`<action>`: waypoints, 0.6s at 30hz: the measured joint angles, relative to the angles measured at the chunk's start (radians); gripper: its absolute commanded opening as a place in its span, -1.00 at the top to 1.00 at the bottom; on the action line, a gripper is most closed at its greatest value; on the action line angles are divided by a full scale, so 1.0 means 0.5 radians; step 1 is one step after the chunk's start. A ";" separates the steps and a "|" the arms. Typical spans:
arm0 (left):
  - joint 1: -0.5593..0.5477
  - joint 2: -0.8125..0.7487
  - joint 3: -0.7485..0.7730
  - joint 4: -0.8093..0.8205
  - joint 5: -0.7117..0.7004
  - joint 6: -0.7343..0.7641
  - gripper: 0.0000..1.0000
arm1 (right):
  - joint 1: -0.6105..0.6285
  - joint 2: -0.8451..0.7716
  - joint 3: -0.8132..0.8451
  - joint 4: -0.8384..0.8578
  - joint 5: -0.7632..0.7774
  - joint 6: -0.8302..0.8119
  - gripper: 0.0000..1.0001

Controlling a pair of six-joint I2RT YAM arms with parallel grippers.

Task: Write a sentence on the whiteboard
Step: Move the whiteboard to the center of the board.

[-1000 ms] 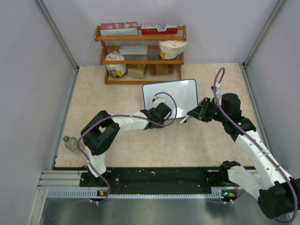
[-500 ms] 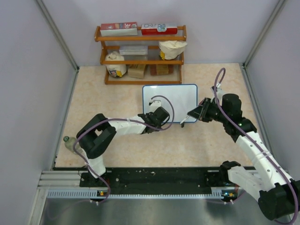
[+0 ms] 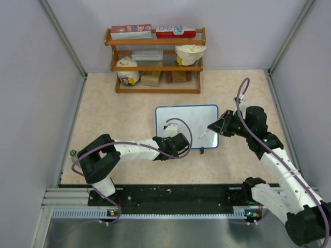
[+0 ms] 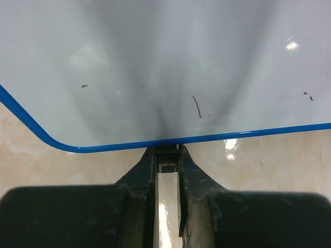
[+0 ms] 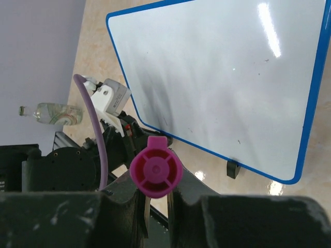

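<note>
The whiteboard [image 3: 186, 124] lies flat on the table, white with a thin blue frame and a few faint dark marks [image 4: 197, 106]. My left gripper [image 3: 179, 145] is at its near edge, shut on one small black foot [image 4: 166, 155] under the frame. The other foot [image 5: 233, 168] shows further along the same edge. My right gripper [image 3: 218, 125] hovers over the board's right side, shut on a marker [image 3: 208, 130] with a magenta end [image 5: 155, 166]. Its tip points down toward the board's near right part.
A wooden shelf [image 3: 155, 59] with boxes and bags stands against the back wall. A clear bottle [image 3: 74, 154] stands near the left wall. Grey walls close in both sides, and a black rail [image 3: 176, 194] runs along the near edge.
My left gripper has shut on the board's foot and drawn the board toward the near edge. The right gripper, still holding the marker, stayed in place.
</note>
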 measured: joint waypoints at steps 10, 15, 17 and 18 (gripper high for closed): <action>-0.202 -0.013 0.026 -0.134 0.091 -0.125 -0.17 | 0.000 -0.057 -0.062 0.008 0.029 -0.005 1.00; -0.270 -0.012 0.044 -0.154 0.166 -0.114 -0.15 | 0.000 -0.057 -0.062 0.007 0.045 -0.023 1.00; -0.272 -0.012 0.045 -0.156 0.169 -0.104 -0.15 | 0.000 -0.057 -0.062 0.007 0.048 -0.027 1.00; -0.272 -0.012 0.045 -0.155 0.169 -0.100 -0.15 | 0.000 -0.057 -0.062 0.007 0.052 -0.032 1.00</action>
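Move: The left gripper already has its closed fingers on the left black tab of the whiteboard's near edge. The whiteboard's middle lies about 14 cm ahead and some 8 cm to the right, practically level in height; the right black tab sits about 18 cm to the right, 0 cm ahead. From the right gripper, which holds the marker, the whiteboard's middle is roughly 13 cm to its left, 0 cm ahead and about 18 cm below. Drag the whiteboard's left tab the last couple of centimetres straight back with the left gripper, then open the fingers to a bit over half and keep drawing back low over the table, veering slightly right, until clear of the tab, about 6 cm back in all. Let the wrist turn a few degrees clockwise as the fingers come free. ##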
